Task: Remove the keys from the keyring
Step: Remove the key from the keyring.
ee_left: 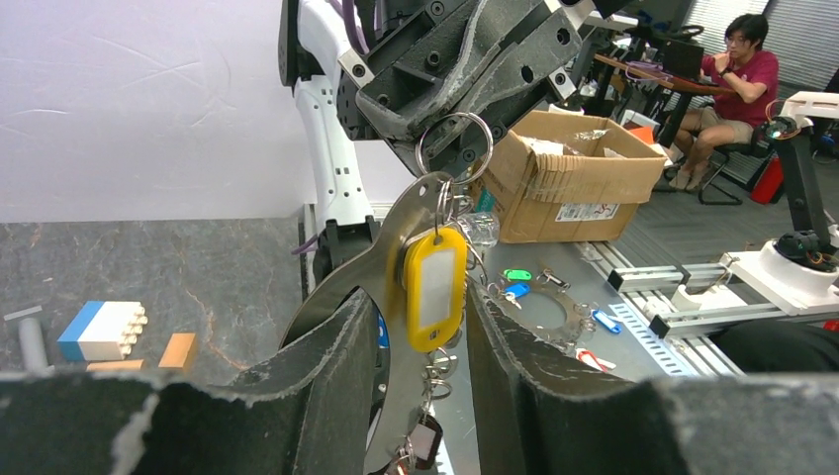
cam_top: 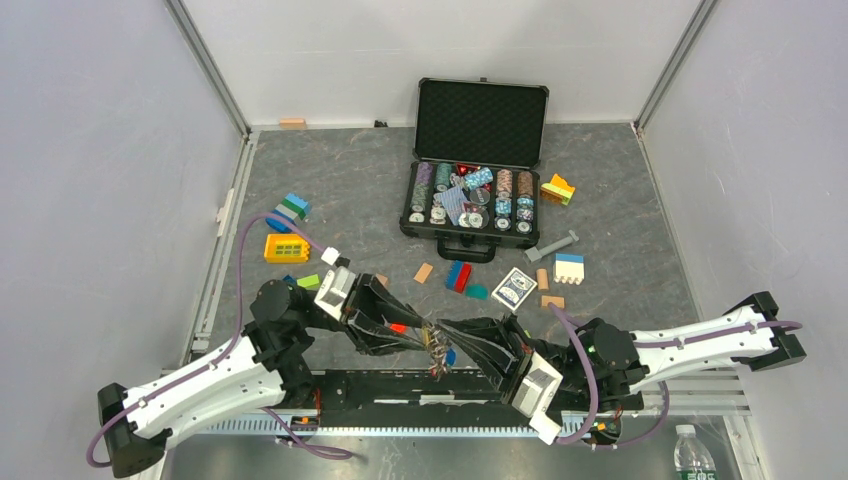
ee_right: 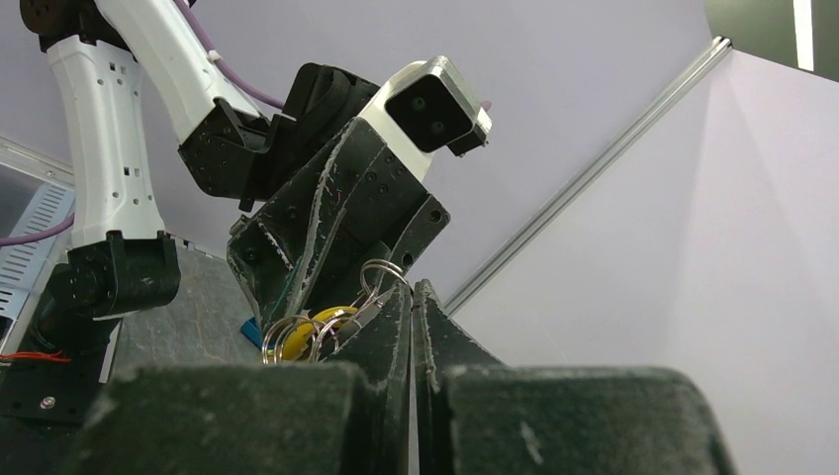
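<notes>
The keyring [ee_left: 453,148], a thin silver wire ring, hangs from the tips of my right gripper [ee_left: 461,121], which is shut on it. Below it dangle a yellow-covered key [ee_left: 433,287], a flat silver metal piece [ee_left: 391,247], smaller rings and a dark tag [ee_left: 425,440]. My left gripper [ee_left: 420,297] stands open with the yellow key between its fingers; a gap shows on the left side. From above, both grippers meet over the near edge, left [cam_top: 424,336] and right [cam_top: 446,330], with the bunch of keys [cam_top: 437,356] hanging between. The right wrist view shows shut fingers [ee_right: 411,289] beside the ring [ee_right: 386,272].
Loose green [ee_left: 516,274], blue [ee_left: 605,320] and red [ee_left: 589,359] keys lie on the metal base by the arms. An open poker chip case [cam_top: 478,205], toy blocks [cam_top: 286,247] and a card deck [cam_top: 514,288] lie on the table behind. A cardboard box [ee_left: 574,178] stands off the table.
</notes>
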Available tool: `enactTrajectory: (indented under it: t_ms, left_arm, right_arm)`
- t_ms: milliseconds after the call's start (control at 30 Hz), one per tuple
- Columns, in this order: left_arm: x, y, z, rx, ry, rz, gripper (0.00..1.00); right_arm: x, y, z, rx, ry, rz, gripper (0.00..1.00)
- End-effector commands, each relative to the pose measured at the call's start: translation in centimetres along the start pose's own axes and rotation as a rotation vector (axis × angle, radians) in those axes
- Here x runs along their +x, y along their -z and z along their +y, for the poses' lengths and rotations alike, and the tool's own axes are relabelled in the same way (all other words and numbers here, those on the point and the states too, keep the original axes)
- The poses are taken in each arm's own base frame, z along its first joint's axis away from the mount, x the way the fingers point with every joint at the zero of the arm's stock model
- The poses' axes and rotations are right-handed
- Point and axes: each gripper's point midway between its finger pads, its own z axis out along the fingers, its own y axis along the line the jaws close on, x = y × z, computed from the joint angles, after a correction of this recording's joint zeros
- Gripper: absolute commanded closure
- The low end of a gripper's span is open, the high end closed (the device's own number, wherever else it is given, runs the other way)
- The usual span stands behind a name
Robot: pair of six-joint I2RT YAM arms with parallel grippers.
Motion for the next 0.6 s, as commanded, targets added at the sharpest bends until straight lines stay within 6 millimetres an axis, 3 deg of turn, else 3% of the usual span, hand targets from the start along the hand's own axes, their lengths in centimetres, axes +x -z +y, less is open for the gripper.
enactTrajectory:
  t_ms: [0, 567]
  left_arm:
    - [-0.89, -0.19, -0.71, 0.033, -0.004, -0.025, 0.56]
    - [-1.35, 0.06, -1.01, 0.028, -0.021, -0.027, 0.89]
  right_arm:
    - [-1.6, 0.01, -1.82, 0.057, -0.029, -0.053, 0.99]
    - [-1.1, 0.36, -1.83, 0.057, -0.015, -0.033, 0.99]
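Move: The yellow key tag hangs at the left hand's open fingertips, about 2 cm to its right and 1 cm back, level with it. The metal plate is 2 cm to the hand's right, 1 cm ahead, and the large ring carrying the bunch is some 4 cm right, level fore and aft, and 4 cm above. From the right hand, shut on that ring, the tag is about 4 cm left, 1 cm back and 4 cm lower. Staying in place but for a wobble of under half a centimetre, its wrist hardly turning, the left hand shuts its fingers from nearly half open to about a fifth, closing fore and aft on the yellow tag and metal plate until both are caught between the tips. The right hand stays still, keeping its shut grip on the large ring to hold the bunch up. ##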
